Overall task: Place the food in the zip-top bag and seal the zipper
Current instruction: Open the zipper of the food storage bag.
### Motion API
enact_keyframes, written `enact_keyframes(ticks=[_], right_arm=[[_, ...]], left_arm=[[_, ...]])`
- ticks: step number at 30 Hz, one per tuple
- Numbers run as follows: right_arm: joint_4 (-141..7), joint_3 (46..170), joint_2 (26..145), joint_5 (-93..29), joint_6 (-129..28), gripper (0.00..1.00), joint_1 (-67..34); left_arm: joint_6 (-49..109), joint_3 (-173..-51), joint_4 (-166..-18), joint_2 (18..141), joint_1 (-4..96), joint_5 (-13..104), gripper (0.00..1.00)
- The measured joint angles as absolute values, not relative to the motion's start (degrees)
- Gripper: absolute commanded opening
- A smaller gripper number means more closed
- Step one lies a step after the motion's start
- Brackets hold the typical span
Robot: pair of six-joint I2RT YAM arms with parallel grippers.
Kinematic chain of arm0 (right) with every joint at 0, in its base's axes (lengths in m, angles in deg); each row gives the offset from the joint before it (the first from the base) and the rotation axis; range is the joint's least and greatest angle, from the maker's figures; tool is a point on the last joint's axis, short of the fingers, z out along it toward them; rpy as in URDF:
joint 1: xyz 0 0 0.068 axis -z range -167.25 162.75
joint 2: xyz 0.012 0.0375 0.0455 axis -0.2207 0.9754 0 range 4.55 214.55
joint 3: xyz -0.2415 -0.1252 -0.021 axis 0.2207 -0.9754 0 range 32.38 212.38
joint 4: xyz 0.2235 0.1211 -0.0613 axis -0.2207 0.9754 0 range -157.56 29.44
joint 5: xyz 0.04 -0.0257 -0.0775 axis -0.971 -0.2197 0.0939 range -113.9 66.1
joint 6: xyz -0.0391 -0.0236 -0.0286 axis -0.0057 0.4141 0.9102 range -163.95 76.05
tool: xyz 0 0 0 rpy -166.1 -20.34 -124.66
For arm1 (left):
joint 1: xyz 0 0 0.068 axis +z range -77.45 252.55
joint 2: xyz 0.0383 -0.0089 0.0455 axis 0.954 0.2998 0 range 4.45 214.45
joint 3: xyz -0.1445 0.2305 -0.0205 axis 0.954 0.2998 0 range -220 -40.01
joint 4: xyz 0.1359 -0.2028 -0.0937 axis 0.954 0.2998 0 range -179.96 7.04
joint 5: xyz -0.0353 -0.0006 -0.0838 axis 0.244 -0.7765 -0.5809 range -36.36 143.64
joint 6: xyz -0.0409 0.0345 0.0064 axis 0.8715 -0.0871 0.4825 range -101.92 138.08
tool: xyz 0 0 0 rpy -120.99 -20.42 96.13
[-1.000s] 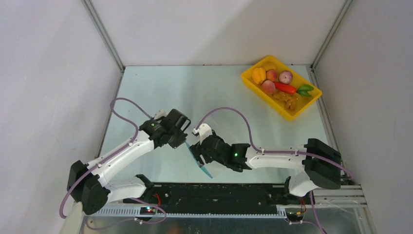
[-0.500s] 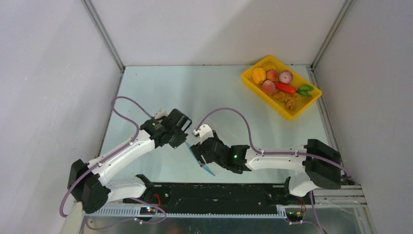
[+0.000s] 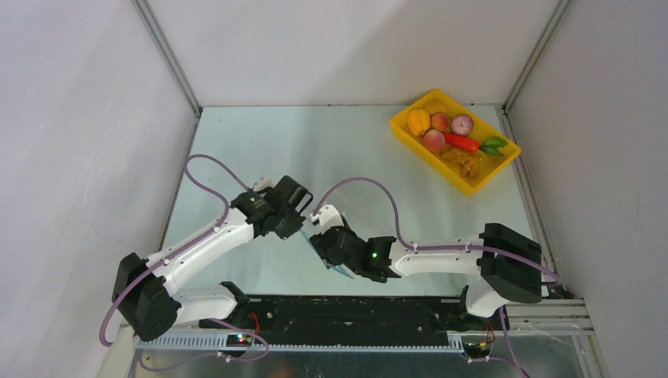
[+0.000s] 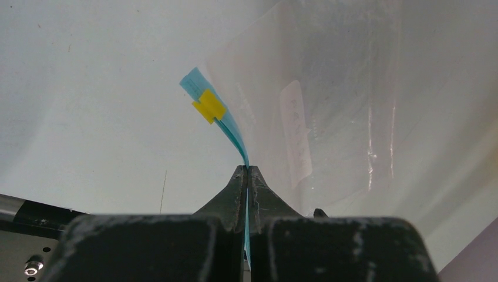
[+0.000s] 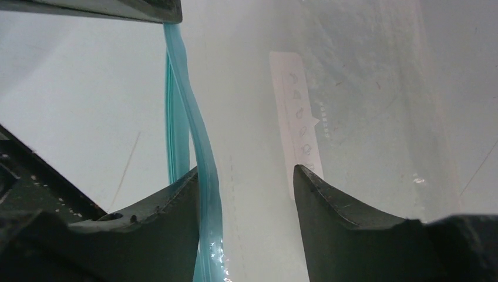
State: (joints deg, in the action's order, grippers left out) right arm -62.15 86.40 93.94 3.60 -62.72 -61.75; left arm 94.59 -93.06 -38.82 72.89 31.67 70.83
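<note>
The clear zip-top bag (image 4: 352,106) with a white label hangs between the two grippers near the table's front centre; in the top view only its teal edge (image 3: 315,246) shows. My left gripper (image 4: 247,170) is shut on the teal zipper (image 4: 232,126), which carries a yellow tab. My right gripper (image 5: 245,176) is open, its jaws astride the bag's mouth, the zipper (image 5: 202,158) against its left finger and the label (image 5: 299,129) near its right. The food (image 3: 450,135) lies in the yellow tray at the back right.
The yellow tray (image 3: 410,138) stands at the back right near the right wall. Grey walls enclose the table on three sides. Both arms cross the front centre, and purple cables arch over them.
Both grippers have shifted a little closer together with the bag's zipper between them. The food has not moved.
</note>
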Motion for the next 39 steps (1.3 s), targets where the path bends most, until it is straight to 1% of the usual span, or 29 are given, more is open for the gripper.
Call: enact_keyframes(ticks=[2, 3, 4, 5, 6, 7, 8, 9, 10, 11, 12, 13, 14, 15, 17, 20, 24, 28, 32, 39], right_arm=[[-62.13, 86.4, 95.05, 4.3, -62.59, 0.54, -62.06], [-62.08, 86.4, 95.4, 4.5, -62.41, 0.44, -62.19], [-62.13, 86.4, 95.75, 4.92, -62.28, 0.39, -62.41], [-62.17, 86.4, 95.95, 5.31, -61.97, 0.28, -62.58], [-62.23, 86.4, 96.08, 5.64, -62.0, 0.2, -62.8], [-62.32, 86.4, 96.14, 5.81, -61.82, 0.08, -62.98], [-62.39, 86.4, 96.14, 5.94, -61.73, 0.0, -63.13], [-62.5, 86.4, 96.14, 6.12, -61.62, 0.0, -63.22], [-62.67, 86.4, 96.14, 6.29, -61.82, 0.0, -63.24], [-62.69, 86.4, 96.14, 6.4, -62.06, 0.0, -63.26], [-62.72, 86.4, 96.14, 6.55, -62.28, 0.0, -63.26], [-62.76, 86.4, 96.14, 6.64, -62.45, 0.0, -63.26], [-62.8, 86.4, 96.1, 6.71, -62.74, 0.0, -63.15], [-62.8, 86.4, 95.99, 6.69, -63.22, 0.0, -62.89], [-63.24, 86.45, 94.68, 7.17, -64.64, 0.0, -62.23], [-62.82, 86.6, 90.29, 4.22, -68.22, 0.0, -58.98], [-61.67, 86.6, 84.63, -2.23, -75.04, 0.0, -51.0], [-61.71, 86.38, 80.17, -7.94, -79.72, 0.0, -46.41], [-61.64, 86.36, 77.39, -11.28, -82.21, 0.0, -45.99], [-61.38, 86.12, 76.87, -11.96, -84.05, 0.0, -46.32]], left_arm=[[94.59, -93.06, -38.89, 73.2, 31.65, 70.62, 0.0], [94.57, -93.06, -38.87, 73.35, 31.63, 70.46, 0.0], [94.57, -93.06, -38.89, 73.46, 31.6, 70.31, 0.0], [94.57, -93.06, -38.91, 73.5, 31.58, 70.16, 0.0], [94.54, -93.06, -38.96, 73.5, 31.54, 70.0, 0.0], [94.48, -93.06, -39.07, 73.5, 31.52, 69.92, 0.0], [94.17, -93.06, -39.28, 73.5, 31.52, 69.89, 0.05], [93.95, -93.06, -39.59, 73.5, 31.52, 69.76, 0.1], [93.1, -93.06, -40.33, 73.46, 31.52, 69.52, 0.26], [92.38, -93.06, -41.21, 73.42, 31.52, 69.33, 0.36], [91.29, -93.06, -42.19, 73.31, 31.52, 68.84, 0.57], [90.52, -93.04, -44.11, 72.91, 31.5, 67.99, 0.66], [89.17, -93.04, -45.69, 72.3, 31.34, 67.51, 0.83], [88.23, -92.95, -47.63, 71.1, 31.21, 66.9, 0.95], [85.78, -92.6, -49.4, 68.8, 31.28, 67.97, 0.99], [81.87, -92.06, -52.83, 64.02, 30.97, 67.93, 1.0], [76.67, -92.06, -58.26, 56.17, 30.51, 68.08, 1.0], [72.75, -92.06, -63.15, 52.19, 30.45, 67.53, 1.0], [70.13, -92.06, -66.87, 52.72, 30.16, 66.09, 1.0], [68.45, -94.7, -66.3, 61.55, 29.44, 64.82, 1.0]])
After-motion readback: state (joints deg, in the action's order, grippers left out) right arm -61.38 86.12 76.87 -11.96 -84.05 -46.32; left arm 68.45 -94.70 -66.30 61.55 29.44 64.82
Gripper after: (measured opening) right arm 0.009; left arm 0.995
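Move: My left hand keeps its pinch on the strip just behind the yellow slider, which sits about 4 cm ahead, 2 cm left and 3 cm below. My open right hand straddles the upper zipper lip, its middle about 1 cm back and 1 cm left, level with the pads; that spot lies some 4 cm back and 2 cm right of my left hand. The bag's label is about 1 cm ahead of my right hand, 5 cm right and 6 cm below. I dip my right hand a centimetre and shut it on the upper zipper lip, one finger between the two lips. Then my left hand opens wide, lets go of the strip, and rises about 16 cm, tilting its fingers forward before drifting right and sinking a little over the strip. Keeping its pinch, my right hand lifts about 12 cm and goes slightly forward, rolling some 30 degrees, left side up. ##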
